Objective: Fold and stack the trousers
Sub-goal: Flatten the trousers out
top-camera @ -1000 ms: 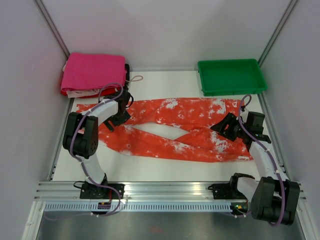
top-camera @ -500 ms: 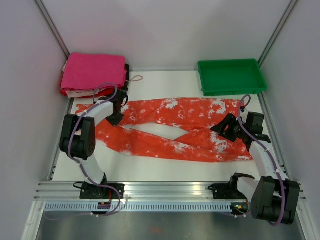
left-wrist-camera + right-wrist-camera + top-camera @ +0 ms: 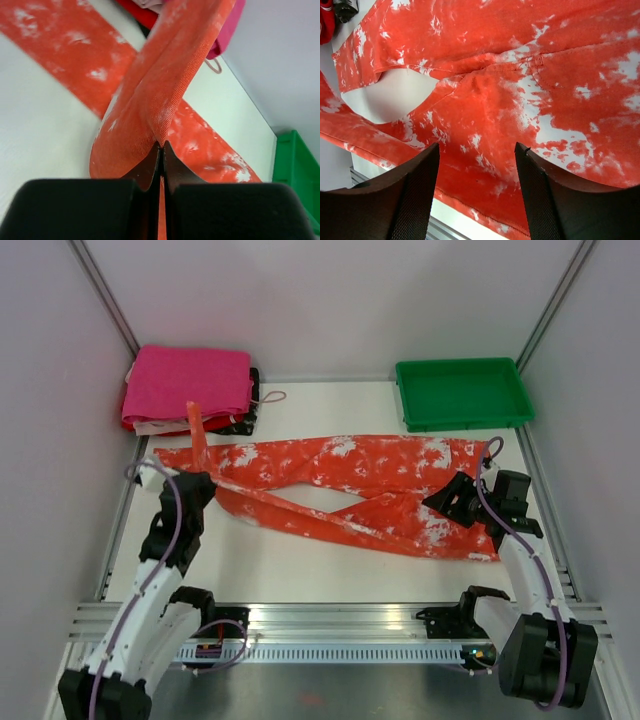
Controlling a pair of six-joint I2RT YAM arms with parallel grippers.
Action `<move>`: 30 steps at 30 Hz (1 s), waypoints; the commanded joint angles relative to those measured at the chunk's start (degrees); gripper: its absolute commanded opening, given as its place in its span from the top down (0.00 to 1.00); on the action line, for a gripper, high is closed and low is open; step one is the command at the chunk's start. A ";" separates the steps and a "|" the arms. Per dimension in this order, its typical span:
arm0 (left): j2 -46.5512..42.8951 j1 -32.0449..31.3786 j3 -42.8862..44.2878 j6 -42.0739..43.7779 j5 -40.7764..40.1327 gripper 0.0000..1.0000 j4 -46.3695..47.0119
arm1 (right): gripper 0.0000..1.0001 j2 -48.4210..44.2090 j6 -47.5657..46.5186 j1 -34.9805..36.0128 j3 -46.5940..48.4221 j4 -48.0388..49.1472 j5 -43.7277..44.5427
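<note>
The trousers [image 3: 350, 465], orange-red with white blotches, lie spread across the white table with their two legs apart in the middle. My left gripper [image 3: 203, 478] is shut on a leg end at the left and holds it off the table. A strip of that leg stands up in front of the pink cloth. In the left wrist view the fabric [image 3: 165, 85] runs pinched out of my left gripper [image 3: 161, 146]. My right gripper [image 3: 455, 502] hovers open just above the waist end. Between its fingers the right wrist view shows only trouser cloth [image 3: 520, 90] below my right gripper [image 3: 477, 150].
A folded magenta-pink cloth [image 3: 188, 383] lies on a stack at the back left, near the lifted leg. A green tray [image 3: 460, 365] stands at the back right. Grey walls close in both sides, and a metal rail [image 3: 330, 620] runs along the near edge.
My left gripper has shut on the leg end and drawn back toward the near left, lifting it. The near leg has shifted with it. The right gripper has barely moved.
</note>
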 commanded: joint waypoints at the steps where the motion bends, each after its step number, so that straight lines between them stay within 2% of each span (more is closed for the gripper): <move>1: -9.31 0.46 -9.04 -2.24 -6.81 0.98 3.38 | 0.32 -2.00 -0.16 0.35 -1.32 0.37 -0.37; 2: -15.17 0.38 -12.28 -6.78 -9.52 0.98 0.83 | 0.32 -2.53 0.10 0.35 -1.76 0.37 -0.63; 5: -26.43 0.37 -16.95 -12.25 -12.70 0.98 -8.57 | 0.32 -4.28 0.54 0.35 -2.64 -0.41 -1.07; 6: -29.09 0.46 -17.58 -14.19 -13.32 0.98 -14.77 | 0.32 -4.73 0.54 0.35 -2.73 -0.68 -1.16; 7: -33.64 0.38 -18.29 -20.21 -14.55 0.98 -18.58 | 0.32 -5.69 0.63 0.35 -3.17 -1.29 -1.16; 10: -39.56 0.38 -19.17 -28.52 -13.34 0.95 -29.39 | 0.32 -6.84 0.63 0.35 -3.78 -2.70 -1.25; 15: -44.06 0.46 -15.84 -33.63 -11.22 0.79 -40.13 | 0.32 -8.95 0.72 0.35 -4.31 -4.64 -2.30; 16: -43.97 0.38 -13.83 -33.72 -11.04 0.69 -41.37 | 0.32 -9.21 1.24 0.35 -4.40 -4.81 -2.39; 17: -43.97 0.37 -12.68 -33.46 -10.69 0.38 -42.77 | 0.32 -9.74 1.51 0.35 -4.49 -4.81 -2.39; 18: -43.88 0.37 -11.36 -33.11 -10.43 0.16 -43.39 | 0.32 -10.00 1.69 0.35 -4.49 -4.81 -2.48; 19: -43.88 0.46 -8.30 -32.67 -10.34 0.06 -44.18 | 0.32 -10.18 2.30 0.35 -4.49 -4.55 -2.65; 20: -43.80 0.38 -6.62 -32.58 -10.25 0.02 -46.37 | 0.32 -10.18 2.56 0.35 -4.58 -4.37 -2.91; 24: -43.27 0.37 3.04 -28.37 -10.95 0.01 -50.23 | 0.33 -9.83 3.88 0.44 -4.93 -0.78 -7.65; 27: -37.05 0.37 11.47 -19.79 -11.48 0.03 -50.61 | 0.35 -8.86 3.10 1.49 -2.66 -0.07 -9.24; 29: -29.76 0.46 13.43 -13.63 -8.42 0.05 -48.43 | 0.37 -8.07 2.92 3.58 -1.16 -0.07 -8.64; 30: -26.77 0.46 14.04 -9.77 -5.97 0.05 -43.02 | 0.37 -7.72 3.53 4.64 -0.54 0.19 -8.02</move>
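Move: The left gripper holds the end of the near trouser leg up in the air; the bare table spot to bring it down towards lies about 12 cm back and 4 cm left, some 19 cm below. The flat end of the far leg is roughly 8 cm ahead and 17 cm left, 19 cm lower; the clothes stack is about 25 cm ahead, 6 cm left and 12 cm down. From the right hand that same spot is some 56 cm left, 7 cm back and 10 cm below. Swing the left gripper, still pinching the leg end, quickly back towards its base and a little left, sinking about 9 cm and turning some 20 degrees counter-clockwise with its left side dipping. Open wide to let go while still above the table, then rise about 14 cm, still drawing back. Ease the open right gripper 3 cm back, then 3 cm left above the trousers. ##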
